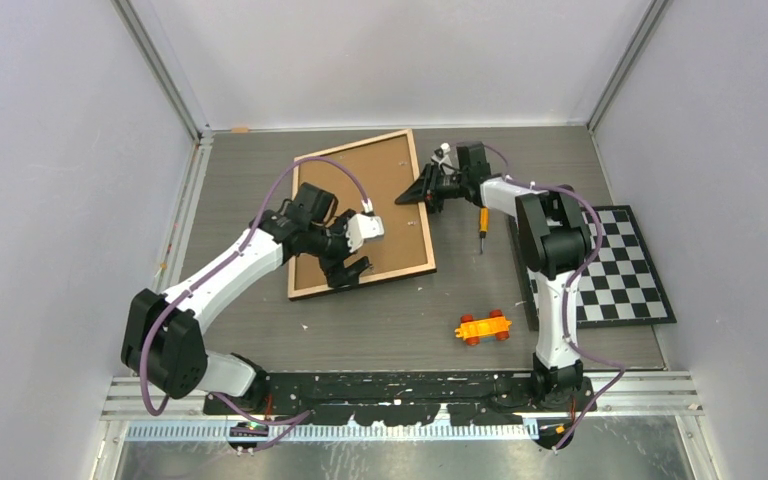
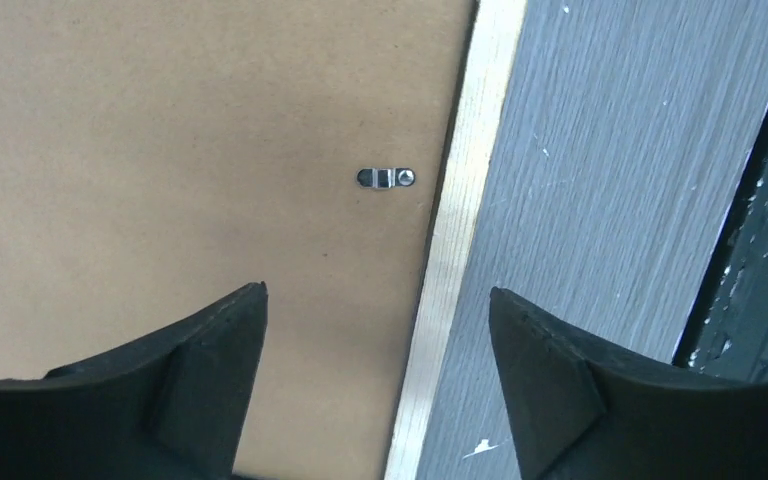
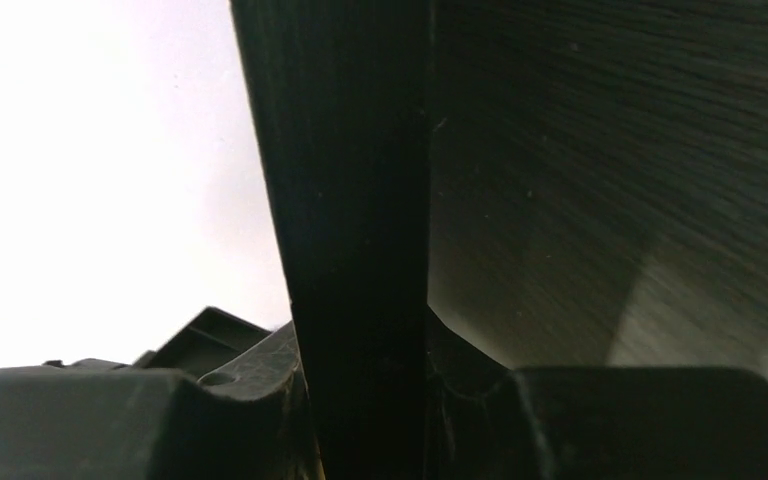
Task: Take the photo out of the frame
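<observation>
The frame (image 1: pixel 375 175) is held face down above the table by my right gripper, showing its brown board back and light wooden rim. The photo is hidden under it. My left gripper (image 1: pixel 346 271) is open over the frame's near edge. In the left wrist view the left gripper (image 2: pixel 377 292) has its jaws wide apart above the board (image 2: pixel 160 150) and the rim (image 2: pixel 455 230), with a small metal clip (image 2: pixel 387 178) ahead. My right gripper (image 1: pixel 412 196) is at the frame's right edge. In the right wrist view the right gripper (image 3: pixel 365 350) is shut on the frame's dark edge (image 3: pixel 360 180).
A black-and-white checkerboard mat (image 1: pixel 620 265) lies at the right. An orange toy car (image 1: pixel 483 327) sits in front of the right arm. A small yellow-handled tool (image 1: pixel 481 225) lies beside the right arm. Grey walls enclose the table.
</observation>
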`<state>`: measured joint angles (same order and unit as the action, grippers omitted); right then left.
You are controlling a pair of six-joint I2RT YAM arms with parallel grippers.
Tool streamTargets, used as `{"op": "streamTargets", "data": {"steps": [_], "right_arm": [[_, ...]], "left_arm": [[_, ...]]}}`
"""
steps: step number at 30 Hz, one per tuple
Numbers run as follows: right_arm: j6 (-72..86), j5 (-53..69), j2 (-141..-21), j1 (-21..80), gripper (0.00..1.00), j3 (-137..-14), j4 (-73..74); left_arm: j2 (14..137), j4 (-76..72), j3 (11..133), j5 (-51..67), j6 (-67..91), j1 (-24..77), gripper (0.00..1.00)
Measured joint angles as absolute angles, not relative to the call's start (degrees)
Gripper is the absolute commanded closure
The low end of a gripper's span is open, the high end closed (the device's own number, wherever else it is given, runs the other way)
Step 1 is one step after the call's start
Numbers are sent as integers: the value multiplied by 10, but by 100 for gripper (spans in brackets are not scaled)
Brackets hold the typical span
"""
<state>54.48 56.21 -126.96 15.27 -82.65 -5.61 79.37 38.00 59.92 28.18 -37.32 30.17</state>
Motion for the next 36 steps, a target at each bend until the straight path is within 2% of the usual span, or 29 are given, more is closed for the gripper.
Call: {"op": "streamTargets", "data": {"steps": [2,10,14,20,25,30,36], "right_arm": [[503,553,-1252,153,99,-851,5],[376,485,-1207,151,99,-951,220],[310,441,-1205,150,99,-1035,346],[228,374,-1205,149,99,-1173,498],[173,324,-1205,160,99,-1264,599],[103,261,-1213,196,100,-1406,697],[18,176,-1205,271,100,-1473,708]], "left_arm": [[794,380,610,281,-352,297,0],[797,380,658,285,-237,243,0],[806,357,700,290,-164,190,0],[813,309,700,287,-66,130,0],[826,271,687,283,20,78,0],[839,233,671,281,103,22,0],[852,216,667,286,166,-39,0]]}}
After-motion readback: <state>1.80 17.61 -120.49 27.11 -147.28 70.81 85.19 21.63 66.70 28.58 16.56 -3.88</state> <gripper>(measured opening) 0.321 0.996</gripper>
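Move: The right hand already pinches the frame's right rail; the frame's middle lies about 13 cm to its left and 3 cm back, nearly level in height. The orange screwdriver lies some 12 cm to its right and 6 cm back, about 6 cm below. From the left hand, open around the near rail, the frame's middle is about 12 cm ahead and 2 cm to the right, slightly below. Right hand lifts and tilts the pinched frame about 22 cm; left opens wider, withdrawing forward and left. ##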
